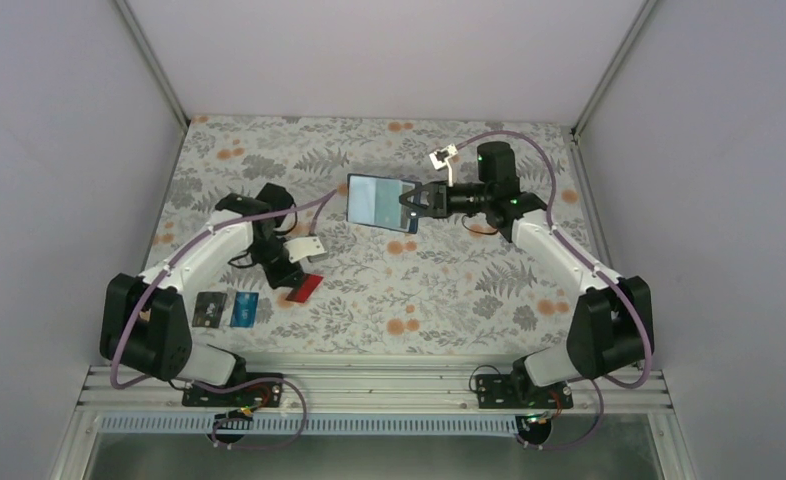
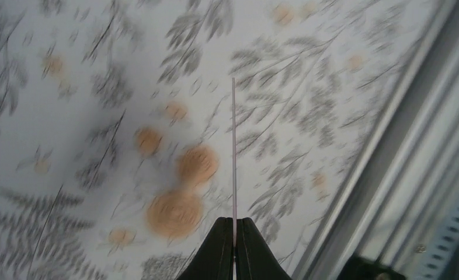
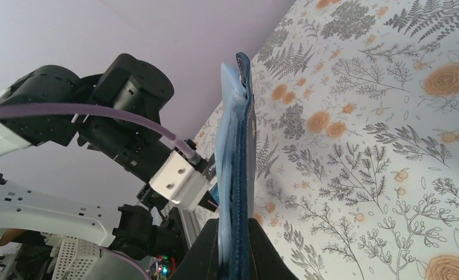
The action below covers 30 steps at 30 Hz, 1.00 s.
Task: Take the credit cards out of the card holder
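My left gripper (image 1: 294, 282) is shut on the red credit card (image 1: 307, 288) just above the cloth, low on the left. In the left wrist view that card (image 2: 233, 151) shows edge-on as a thin pale line rising from the closed fingertips of the left gripper (image 2: 234, 221). A black card (image 1: 210, 308) and a blue-teal card (image 1: 244, 309) lie flat side by side to its left. The navy card holder (image 1: 379, 203) hangs open above mid-table, with my right gripper (image 1: 414, 207) shut on its right edge. Seen edge-on, the holder (image 3: 239, 146) rises from the right gripper (image 3: 234, 227).
A floral cloth (image 1: 449, 290) covers the table. Grey walls (image 1: 59, 150) enclose it on the left, back and right. An aluminium rail (image 1: 369, 385) runs along the near edge. In the right wrist view the left arm (image 3: 128, 99) sits just beyond the holder.
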Motion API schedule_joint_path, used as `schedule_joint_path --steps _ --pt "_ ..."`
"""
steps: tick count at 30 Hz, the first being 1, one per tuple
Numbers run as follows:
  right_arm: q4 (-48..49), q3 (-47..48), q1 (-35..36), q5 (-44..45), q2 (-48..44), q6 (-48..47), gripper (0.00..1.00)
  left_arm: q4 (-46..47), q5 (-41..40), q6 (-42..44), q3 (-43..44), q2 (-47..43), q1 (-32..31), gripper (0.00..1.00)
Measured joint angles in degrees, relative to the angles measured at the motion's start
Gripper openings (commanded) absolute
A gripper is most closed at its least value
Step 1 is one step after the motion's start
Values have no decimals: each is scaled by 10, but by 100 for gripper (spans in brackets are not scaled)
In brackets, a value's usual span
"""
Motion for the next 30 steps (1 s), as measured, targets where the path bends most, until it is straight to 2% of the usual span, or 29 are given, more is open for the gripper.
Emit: schedule_joint_path --steps 7,10,16,22,26,30 --pt "-3 -1 0 5 -2 0 4 30 -212 -99 -45 -14 -13 2" --pt "-3 -6 0 7 -2 1 4 24 -254 -144 -43 12 -23 2" --pt "-9 -10 0 13 -2 -1 4 10 -256 -193 -37 46 -26 2" --pt "-9 -10 0 14 -2 -2 4 -10 -184 -205 -13 65 -13 2" --pt "-9 -10 0 16 -2 -2 4 -16 -133 -200 10 63 42 3" --pt "-9 -10 0 18 -2 -2 4 0 -151 -204 24 58 86 2"
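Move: The left hand already holds the red card and is bringing it to the laid-out cards. The blue card lies on the table about 12 cm to its left, 5 cm back and 10 cm lower; the black card is at the same depth, some 20 cm to its left. From the right hand, which still grips the card holder, the blue card lies roughly 38 cm left, 17 cm back and 25 cm below. Leftwards and down at first, the left hand swings the pinched red card about 7 cm towards the blue card, then edges back right a little before rising slightly and going left and forward. Meanwhile the wrist turns counter-clockwise by some 30 degrees and brings the fingers to point nearly straight down; they stay shut. ##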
